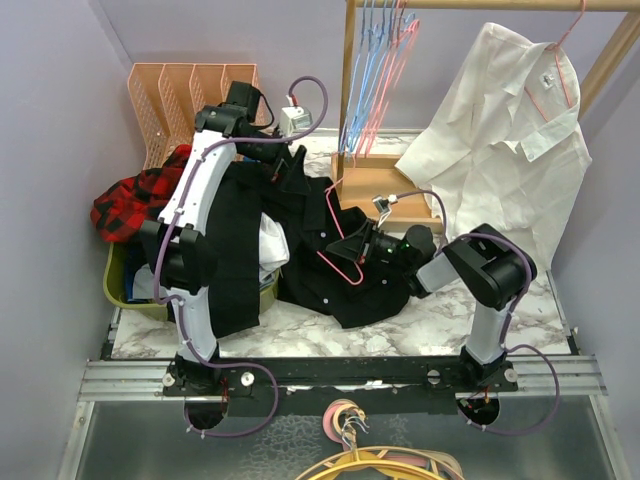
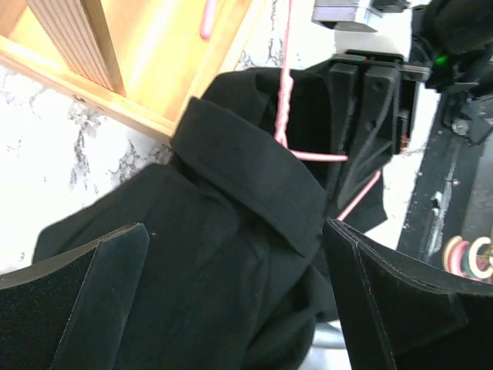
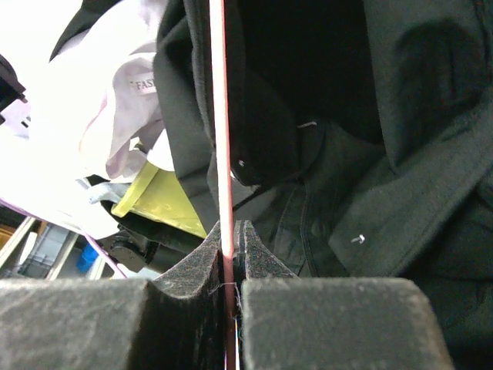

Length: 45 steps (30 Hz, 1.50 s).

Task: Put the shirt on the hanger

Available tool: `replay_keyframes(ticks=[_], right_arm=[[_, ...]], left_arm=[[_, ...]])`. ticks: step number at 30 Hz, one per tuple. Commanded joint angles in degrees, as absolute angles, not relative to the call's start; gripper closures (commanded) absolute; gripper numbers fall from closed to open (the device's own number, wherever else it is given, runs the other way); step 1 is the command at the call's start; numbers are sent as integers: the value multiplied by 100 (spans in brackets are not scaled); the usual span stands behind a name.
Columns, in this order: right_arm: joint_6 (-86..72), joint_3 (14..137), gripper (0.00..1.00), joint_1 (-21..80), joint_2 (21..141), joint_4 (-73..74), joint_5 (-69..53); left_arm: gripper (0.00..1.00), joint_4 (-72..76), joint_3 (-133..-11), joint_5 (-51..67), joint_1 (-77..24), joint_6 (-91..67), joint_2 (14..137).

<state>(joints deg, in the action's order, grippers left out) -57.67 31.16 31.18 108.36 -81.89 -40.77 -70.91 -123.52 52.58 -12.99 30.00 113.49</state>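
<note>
The black shirt (image 1: 330,265) lies crumpled on the marble table, its collar (image 2: 254,173) turned up towards my left gripper. The pink-red wire hanger (image 1: 343,258) lies on the shirt, with its hook (image 1: 330,195) pointing to the back. My right gripper (image 1: 362,250) is shut on the hanger's wire (image 3: 223,139), which runs straight up from between the pads (image 3: 196,258). My left gripper (image 1: 290,165) hovers open just over the collar, and black cloth fills the gap between its fingers (image 2: 85,301). The left wrist view also shows the hanger (image 2: 286,100) and my right gripper (image 2: 370,116).
A wooden garment rack base (image 1: 385,195) stands behind the shirt, with blue and pink hangers (image 1: 380,70) above it. A white shirt (image 1: 510,130) hangs at the right. A red plaid garment (image 1: 135,200), a yellow-green bin (image 1: 125,285) and a peach file rack (image 1: 190,95) are at the left.
</note>
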Motion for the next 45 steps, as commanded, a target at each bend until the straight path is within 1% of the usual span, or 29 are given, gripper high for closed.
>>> replay_keyframes(ticks=[1, 5, 8, 10, 12, 14, 18, 23, 26, 28, 30, 33, 35, 37, 39, 40, 41, 45], right_arm=[[-5279, 3308, 99, 3147, 10556, -8803, -4372], [-5189, 3384, 99, 3151, 10508, -8584, -4387], [-5187, 3409, 99, 3152, 10520, -8552, -4375], [-5213, 3403, 99, 3153, 10543, -8582, -4353], [-5241, 3386, 99, 3149, 10551, -8617, -4338], [-5250, 3378, 99, 3148, 10557, -8625, -4331], [-5214, 3382, 99, 3154, 10557, -8592, -4315], [-5172, 3355, 99, 3153, 10553, -8543, -4280], [-5187, 3347, 99, 3146, 10591, -8566, -4287], [-5207, 3349, 99, 3153, 10599, -8601, -4281], [-5212, 3336, 99, 3142, 10595, -8617, -4274], [-5189, 3307, 99, 3155, 10570, -8607, -4258], [-5181, 3293, 99, 3147, 10550, -8590, -4244], [-5180, 3295, 99, 3147, 10530, -8590, -4233], [-5165, 3316, 99, 3149, 10477, -8546, -4233], [-5149, 3333, 99, 3149, 10445, -8498, -4228], [-5128, 3353, 99, 3147, 10395, -8433, -4239], [-5011, 3397, 99, 3145, 10259, -8218, -4232]], left_arm=[[2, -6195, -12316, 4498, -1592, 2758, 11139], [2, -5782, -12299, 4290, -1649, 2676, 11186], [3, -5743, -12357, 4341, -1678, 2842, 11258], [11, -5945, -12469, 4483, -1706, 3081, 11341], [22, -6121, -12542, 4634, -1710, 3253, 11404], [27, -6281, -12562, 4807, -1706, 3413, 11429], [28, -6900, -12706, 5173, -1785, 3918, 11560], [31, -7667, -12791, 5095, -2019, 4454, 11760], [31, -7663, -12690, 5019, -2059, 4454, 11783], [35, -7524, -12630, 4899, -2058, 4377, 11771], [43, -7372, -12608, 4834, -2057, 4266, 11748], [60, -7218, -12528, 4835, -2067, 4165, 11664], [69, -7173, -12426, 4788, -2099, 4185, 11574], [71, -7214, -12323, 4636, -2168, 4273, 11542], [88, -7371, -12278, 4481, -2235, 4396, 11560], [90, -7490, -12279, 4413, -2259, 4495, 11591], [90, -7640, -12286, 4358, -2281, 4614, 11619], [80, -7828, -12126, 4139, -2303, 4803, 11569]])
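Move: The black shirt's collar edge, spread beside the hanger's neck, lies about 4 cm to the right of the open left gripper, 2 cm nearer the base and 5 cm below. The pink hanger's neck is some 6 cm right, 3 cm back and 4 cm below. The right gripper is roughly 15 cm back, 8 cm right and 13 cm lower; that collar edge lies about 12 cm ahead of it, 4 cm left and 8 cm up. Swing the left gripper out about 3 cm forward and to the right with the fingers wide, half-closing as it stops, then draw back towards the base, down and farther right, about 5 cm each way back and down, turning some 15 degrees clockwise. Shut the fingers on the black collar cloth right at the hanger's neck. Keep the right gripper's hold on the hanger, raising it a centimetre or two before easing it down. ##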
